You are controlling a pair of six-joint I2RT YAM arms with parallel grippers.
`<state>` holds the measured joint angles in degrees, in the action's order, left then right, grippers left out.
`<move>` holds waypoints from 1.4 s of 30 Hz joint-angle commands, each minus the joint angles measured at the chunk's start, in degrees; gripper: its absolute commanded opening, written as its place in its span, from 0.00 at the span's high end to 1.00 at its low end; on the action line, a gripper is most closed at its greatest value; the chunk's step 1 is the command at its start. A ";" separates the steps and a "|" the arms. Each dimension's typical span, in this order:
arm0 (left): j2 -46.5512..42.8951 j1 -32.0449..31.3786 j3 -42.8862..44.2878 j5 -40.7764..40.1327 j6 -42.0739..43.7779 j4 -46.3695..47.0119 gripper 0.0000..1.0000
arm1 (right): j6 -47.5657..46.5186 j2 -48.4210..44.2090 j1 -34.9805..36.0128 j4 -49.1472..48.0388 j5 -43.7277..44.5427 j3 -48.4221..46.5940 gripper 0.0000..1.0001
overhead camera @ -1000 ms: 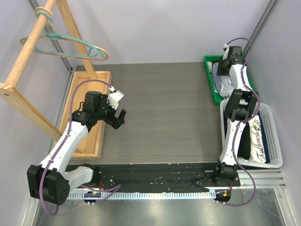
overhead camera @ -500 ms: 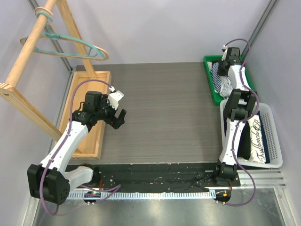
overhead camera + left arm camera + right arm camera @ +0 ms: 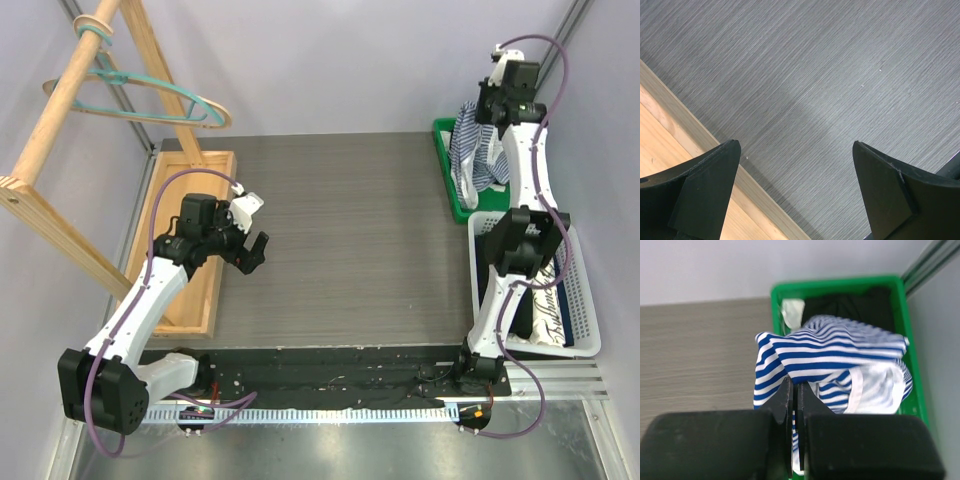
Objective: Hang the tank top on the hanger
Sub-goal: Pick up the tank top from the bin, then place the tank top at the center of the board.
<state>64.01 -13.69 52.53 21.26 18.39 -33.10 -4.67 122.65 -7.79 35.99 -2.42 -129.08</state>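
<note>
The navy-and-white striped tank top [image 3: 468, 150] hangs bunched from my right gripper [image 3: 487, 108], lifted partly out of a green bin [image 3: 447, 185] at the far right. In the right wrist view the gripper [image 3: 796, 386] is shut on a fold of the tank top [image 3: 835, 352], with striped cloth showing between the pads. The teal hanger [image 3: 158, 81] hangs on a wooden rack [image 3: 60, 110] at the far left. My left gripper [image 3: 252, 252] hovers open over the table beside the rack's base; nothing lies between its fingers [image 3: 705, 185].
A black garment [image 3: 855, 305] lies in the green bin [image 3: 840, 284] under the top. A white basket [image 3: 585, 300] of clothes stands at the near right. A tan hanger [image 3: 218, 112] shares the rack, whose wooden base tray [image 3: 195, 270] lies along the left edge.
My right gripper has shut on the tank top and risen, drawing the cloth up out of the green bin. The left arm has not moved.
</note>
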 commanded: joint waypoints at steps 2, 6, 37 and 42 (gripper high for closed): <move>-0.82 0.33 0.20 1.24 -0.20 1.20 0.00 | -1.04 -9.09 1.81 -3.03 -3.55 -4.78 0.99; -0.90 0.33 0.11 1.24 -0.29 1.20 0.00 | -2.27 -13.48 4.01 -3.20 -5.14 -6.62 0.99; -2.49 2.09 -0.24 1.68 -0.55 1.90 0.00 | -8.87 -19.11 33.02 -0.30 -3.92 15.76 0.11; -2.13 2.09 -0.24 2.12 -0.55 1.81 0.00 | -10.45 -23.23 32.93 -2.32 -0.84 20.79 0.00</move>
<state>62.08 -11.88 52.36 21.71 18.33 -32.99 -13.43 105.14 25.26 37.78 -7.01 -109.58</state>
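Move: The tank top already hangs from the right hand's shut fingers; the bare table middle it is taken to lies about 39 cm left of that hand, 11 cm back and 25 cm below. The green bin is right underneath, its middle some 20 cm down and 4 cm right. The rack's wooden tray lies roughly 35 cm left of the landing spot, 8 cm nearer the base. From the left hand the spot is about 18 cm ahead, 14 cm right, 15 cm below. The tank top, still pinched in the right fingers, is carried up some 20 cm and swept left over 30 cm with a lesser pull back, out from over the bin to above the table middle. The wrist swings about 45 degrees counter-clockwise, its fingertips tipping up on the way. The hand then sinks nearly 20 cm, levelling out that tip, and opens wide, letting go of the cloth. ##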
